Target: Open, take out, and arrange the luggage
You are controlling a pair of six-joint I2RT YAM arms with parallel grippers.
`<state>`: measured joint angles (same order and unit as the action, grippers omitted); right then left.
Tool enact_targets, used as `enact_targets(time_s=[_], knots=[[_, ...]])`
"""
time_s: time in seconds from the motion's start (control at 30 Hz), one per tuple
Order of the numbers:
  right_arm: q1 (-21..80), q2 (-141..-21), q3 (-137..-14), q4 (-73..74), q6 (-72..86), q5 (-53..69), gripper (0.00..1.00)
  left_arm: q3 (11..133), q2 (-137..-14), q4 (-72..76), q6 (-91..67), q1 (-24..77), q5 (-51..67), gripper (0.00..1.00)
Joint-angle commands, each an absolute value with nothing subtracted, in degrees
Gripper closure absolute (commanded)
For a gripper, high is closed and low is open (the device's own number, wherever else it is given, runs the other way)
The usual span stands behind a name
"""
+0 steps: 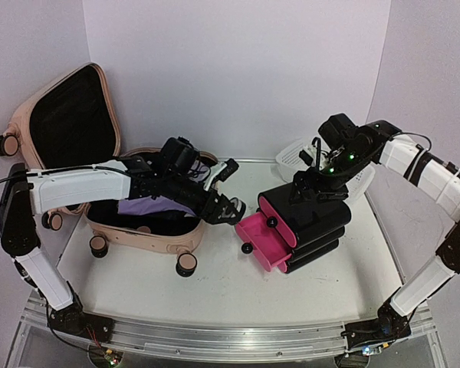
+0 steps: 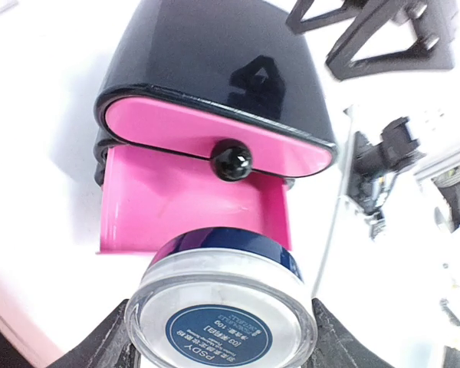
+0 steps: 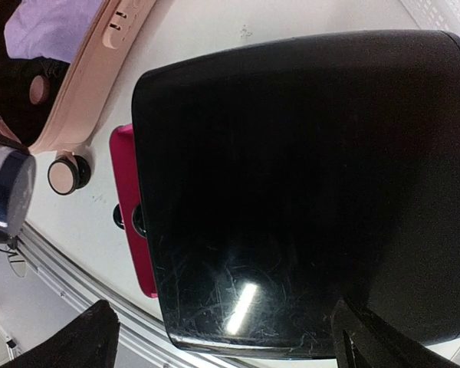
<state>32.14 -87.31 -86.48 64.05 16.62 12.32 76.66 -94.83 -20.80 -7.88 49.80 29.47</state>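
The luggage point(image 1: 149, 234), a pale pink hard-shell suitcase, lies open at the left with its black-lined lid point(image 1: 69, 115) raised. My left gripper point(image 1: 228, 207) reaches over its right rim. In the left wrist view the left gripper point(image 2: 221, 337) is shut on a round jar point(image 2: 218, 307) with a dark blue cap. The jar hangs just in front of the open pink drawer point(image 2: 192, 207) of a black drawer box point(image 2: 215, 69). My right gripper point(image 1: 316, 180) stands open above the top of that box point(image 3: 307, 192), and its fingers point(image 3: 92, 337) are spread wide.
A white mesh basket point(image 1: 295, 157) stands behind the drawer box at the back right. Purple cloth point(image 1: 149, 205) lies inside the suitcase. A suitcase wheel point(image 1: 186, 264) points toward the table's front. The metal rail point(image 1: 215, 337) runs along the near edge.
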Motion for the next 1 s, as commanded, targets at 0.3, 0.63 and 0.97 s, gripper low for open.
enact_targets(time_s=[0.3, 0.63, 0.97], knots=[[31.99, -83.21, -82.96, 59.16, 19.33, 14.47, 0.02, 82.72, -105.61, -12.13, 2.02, 58.01, 12.24, 0.59], [31.99, -81.66, -80.68, 58.02, 19.6, 13.94, 0.02, 86.99, -109.52, -12.22, 2.99, 59.9, 9.55, 0.6], [32.01, -82.26, -80.6, 57.96, 19.3, 13.24, 0.02, 86.58, -105.72, -12.47, -0.82, 60.72, 6.61, 0.61]])
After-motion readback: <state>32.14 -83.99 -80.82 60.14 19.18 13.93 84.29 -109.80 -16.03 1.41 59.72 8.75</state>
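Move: The left gripper holds the clear powder jar. The open pink drawer it is meant for lies about 9 cm to the right, 1 cm ahead and some 13 cm below; the closed upper drawer's black knob is roughly 10 cm right, 2 cm ahead and 7 cm lower. The black drawer box's middle is about 19 cm right, 3 cm ahead and 12 cm below. From the right hand, the open drawer is around 11 cm left, 3 cm back and 13 cm below. Bring the left gripper down and to the right, about 7 cm each way, carrying the powder jar in over the open pink drawer, and ease to a stop beside the upper drawer's knob. Roll the wrist roughly 15 degrees so its forward side lifts, tip the fingers a little more downward, and keep them closed on the jar. ##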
